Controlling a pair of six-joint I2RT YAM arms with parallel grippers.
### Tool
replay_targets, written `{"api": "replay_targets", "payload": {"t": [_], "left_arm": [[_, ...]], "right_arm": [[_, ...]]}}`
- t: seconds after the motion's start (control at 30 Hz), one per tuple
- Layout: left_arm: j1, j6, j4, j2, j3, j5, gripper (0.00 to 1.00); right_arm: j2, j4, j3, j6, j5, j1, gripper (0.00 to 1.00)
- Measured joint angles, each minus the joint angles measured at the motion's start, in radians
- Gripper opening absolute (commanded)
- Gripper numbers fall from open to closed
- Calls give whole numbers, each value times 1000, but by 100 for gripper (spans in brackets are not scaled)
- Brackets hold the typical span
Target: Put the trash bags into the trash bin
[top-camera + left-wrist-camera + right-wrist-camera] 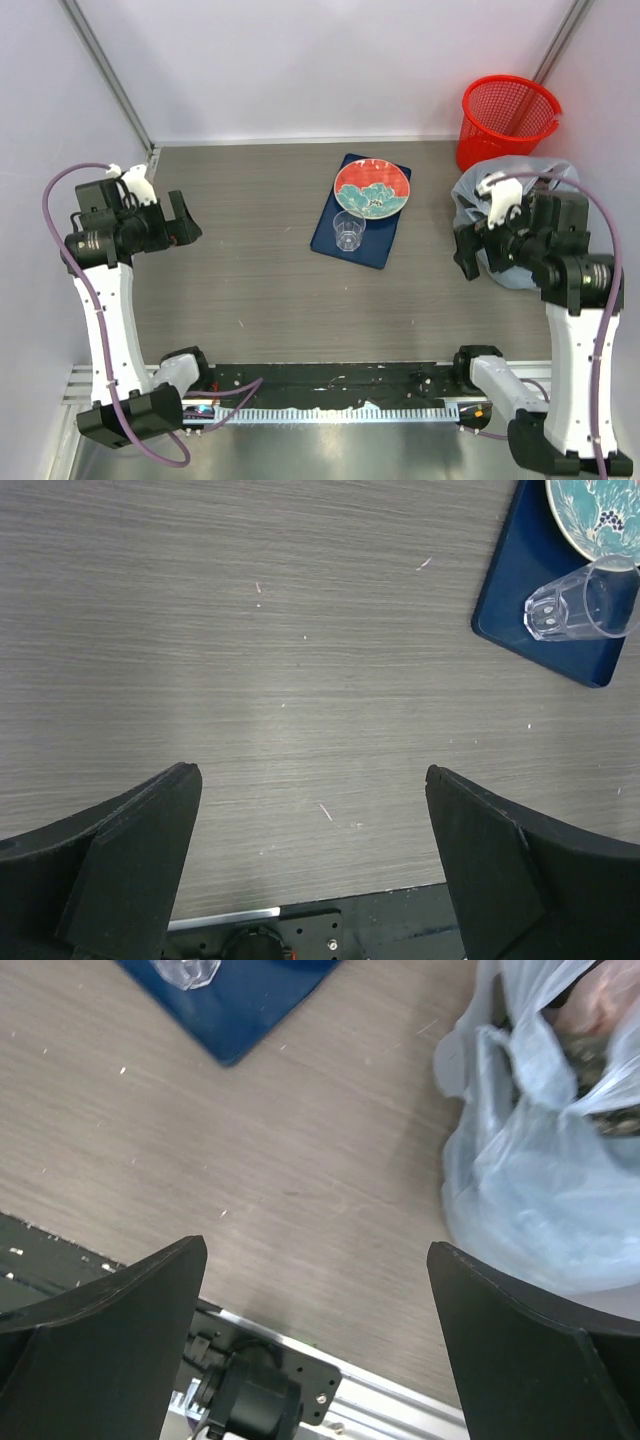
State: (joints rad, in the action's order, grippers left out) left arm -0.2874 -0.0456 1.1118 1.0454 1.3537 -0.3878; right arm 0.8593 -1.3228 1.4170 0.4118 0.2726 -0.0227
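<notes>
The trash bin (505,120), a round red mesh basket, stands upright in the far right corner. A trash bag is under my right arm. My left gripper (185,222) hovers over the left of the table, and in its wrist view the left gripper (313,780) is open over bare wood. My right gripper (468,255) hangs at the right, a way in front of the bin. The right wrist view shows the right gripper (316,1245) open with nothing between its fingers.
A pale blue plastic trash bag (500,195) (530,1180) with pinkish contents lies under the right arm, beside the gripper. A dark blue tray (375,245) (510,600) in the middle carries a patterned plate (372,188) and a clear cup (348,232) (585,600).
</notes>
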Motion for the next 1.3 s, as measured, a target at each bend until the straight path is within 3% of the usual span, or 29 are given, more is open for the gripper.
{"api": "replay_targets", "payload": {"t": [0.27, 0.37, 0.6, 0.97, 1.3], "left_arm": [[49, 22, -56, 16, -10, -47, 100], [59, 28, -69, 41, -15, -92, 100], [85, 28, -85, 67, -36, -160, 100], [114, 28, -129, 88, -45, -211, 100], [125, 24, -156, 170, -45, -272, 100]], "right_arm": [[253, 0, 166, 148, -75, -21, 88], [353, -15, 235, 286, -77, -95, 85], [545, -24, 435, 593, -80, -346, 66], [601, -27, 431, 867, -77, -350, 59], [682, -36, 411, 968, -87, -338, 56]]}}
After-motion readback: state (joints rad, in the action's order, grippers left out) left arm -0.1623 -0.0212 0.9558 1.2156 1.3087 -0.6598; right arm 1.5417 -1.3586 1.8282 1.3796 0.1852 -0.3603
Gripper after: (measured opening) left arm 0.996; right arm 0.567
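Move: The blue-grey trash bag stands about 14 cm ahead of the right hand and 19 cm to its right, its middle some 19 cm below the fingers. The red bin is about 25 cm beyond the bag, nearly in line with it. The clear glass lies about 13 cm ahead of that hand and 24 cm to its left, on the tray. From the left hand the bag is roughly 80 cm to the right and 5 cm ahead. Heading for the trash bag, the right hand swings right some 16 cm and forward 14 cm, quickly at first, rising slightly before sinking about 4 cm over it. It rolls its left side down some 35 degrees and turns counter-clockwise, fingers narrowing to just over half open. The left hand drifts about 6 cm right and 4 cm forward, turning clockwise, fingers wide. ##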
